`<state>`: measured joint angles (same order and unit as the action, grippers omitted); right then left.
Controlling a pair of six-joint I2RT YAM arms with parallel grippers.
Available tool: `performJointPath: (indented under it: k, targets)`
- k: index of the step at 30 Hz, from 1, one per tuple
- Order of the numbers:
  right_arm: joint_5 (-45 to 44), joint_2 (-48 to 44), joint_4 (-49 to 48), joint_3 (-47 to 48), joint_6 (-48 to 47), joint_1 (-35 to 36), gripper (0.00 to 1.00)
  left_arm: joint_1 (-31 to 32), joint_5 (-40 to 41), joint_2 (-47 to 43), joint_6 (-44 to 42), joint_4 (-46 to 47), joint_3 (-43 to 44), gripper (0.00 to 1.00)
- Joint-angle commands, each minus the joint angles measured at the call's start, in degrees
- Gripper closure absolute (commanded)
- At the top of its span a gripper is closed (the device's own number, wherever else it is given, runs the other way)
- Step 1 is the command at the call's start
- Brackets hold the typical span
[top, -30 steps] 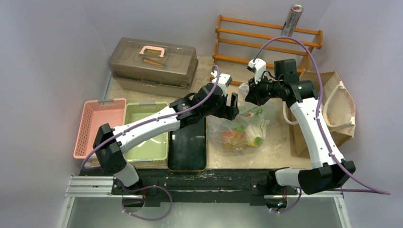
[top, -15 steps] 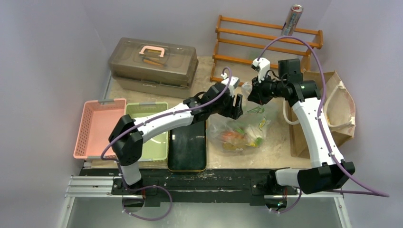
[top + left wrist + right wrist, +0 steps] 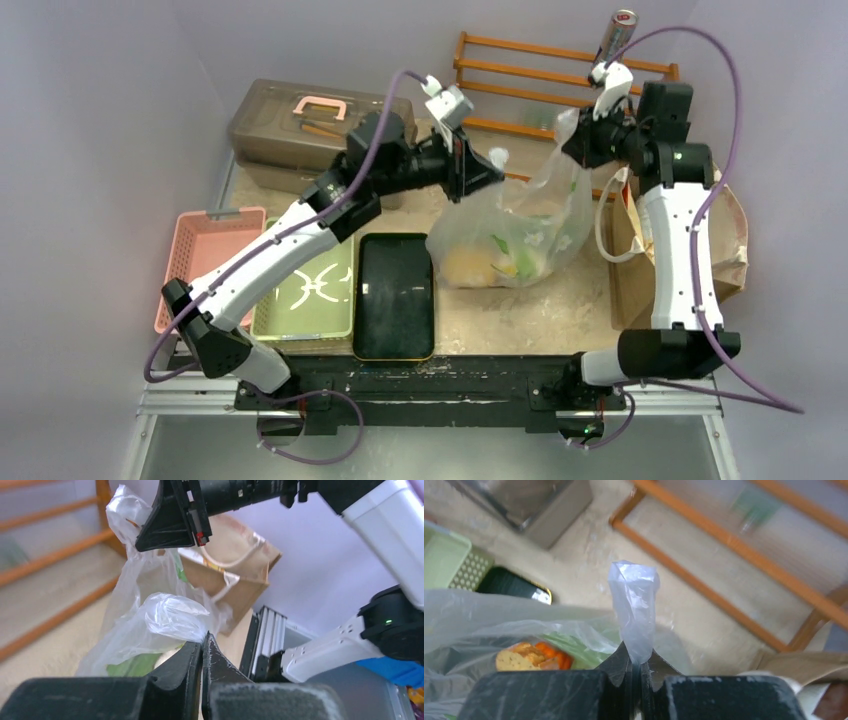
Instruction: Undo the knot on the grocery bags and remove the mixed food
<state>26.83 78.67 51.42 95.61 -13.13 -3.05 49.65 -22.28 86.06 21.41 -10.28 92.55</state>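
The transparent plastic bag (image 3: 512, 222) hangs stretched between both grippers above the table. My left gripper (image 3: 489, 163) is shut on one crumpled ear of the bag (image 3: 172, 617), pinched at the fingertips (image 3: 202, 644). The right gripper (image 3: 573, 141) is shut on the other ear, a twisted tail of plastic (image 3: 634, 597) rising from between its jaws (image 3: 639, 661). Mixed food lies in the bag's bottom (image 3: 497, 262): a toast slice (image 3: 518, 659), a carrot (image 3: 552, 658) and something green (image 3: 131, 665). The brown paper bag (image 3: 727, 238) with white handles stands at the right, behind the right arm.
A grey-brown lidded case (image 3: 318, 126) sits at the back left. A pink basket (image 3: 205, 262), a green tray (image 3: 305, 292) and a black tray (image 3: 396, 296) line the front. A wooden rack (image 3: 560, 72) with a silver can (image 3: 616, 38) stands at the back.
My left gripper closed on the bag's ear. Both arms rose and drew apart, lifting and stretching the plastic bag, which lay slack on the table before.
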Motion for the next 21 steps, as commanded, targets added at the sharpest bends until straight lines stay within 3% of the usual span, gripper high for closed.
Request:
performJointPath:
  k: [1, 3, 6, 9, 12, 16, 18, 21]
  targets:
    - [-0.40, 3.58, -3.94, 17.67, 3.96, -0.36, 1.00, -3.15, -10.44, -0.54, -3.42, 4.40, 8.82, 1.00]
    - [0.29, 2.32, -3.86, 19.62, 4.20, -0.38, 1.00, -3.14, -13.60, -4.92, -3.73, 6.43, 6.06, 1.00]
    - [0.58, -0.73, -2.97, 15.30, 3.06, -0.38, 1.00, -3.15, -16.94, -10.37, -3.80, 4.24, -4.34, 1.00]
    - [-2.11, -4.95, -3.33, 4.79, -0.16, -0.38, 1.00, -2.53, -17.55, -15.29, -9.14, 2.67, -21.76, 1.00]
    - [-2.32, -11.62, -4.99, -11.53, -2.61, -0.38, 1.00, -0.71, -17.57, -16.44, -16.03, -3.97, -32.37, 1.00]
    - [-2.60, -14.62, -3.52, -22.44, -4.93, -0.38, 1.00, 8.06, -12.84, -16.54, -27.22, -14.61, -39.21, 1.00]
    - [-1.63, -14.66, -2.37, -23.20, -5.34, -0.38, 1.00, 12.07, -8.40, -15.52, -29.80, -16.16, -40.74, 1.00]
    - [1.44, -14.81, 0.50, -22.33, -6.70, -0.38, 1.00, 12.84, -1.38, -12.35, -31.36, -19.22, -39.25, 1.00]
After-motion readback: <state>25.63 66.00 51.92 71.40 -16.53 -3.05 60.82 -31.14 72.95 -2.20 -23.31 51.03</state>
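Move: Beneath both raised hands hangs the bag's bulk with the mixed food: from the left hand about 3 cm ahead, 4 cm right and some 31 cm down; from the right hand roughly 9 cm back, 10 cm left and 24 cm down. The black tray lies about 4 cm back, 16 cm left and 40 cm below the left hand. Of the right hand, the paper bag stands 8 cm back, 19 cm right, 20 cm lower. Keeping their pinches on the plastic bag, both hands bob up (left some 6 cm, right nearly 10), then swing down fast. The left drops over 30 cm while sweeping 16 cm back and 8 cm left towards the tray's near right corner, fingers tipping down and turning clockwise; the right sinks almost 20 cm from its peak and draws back about 10 cm. ##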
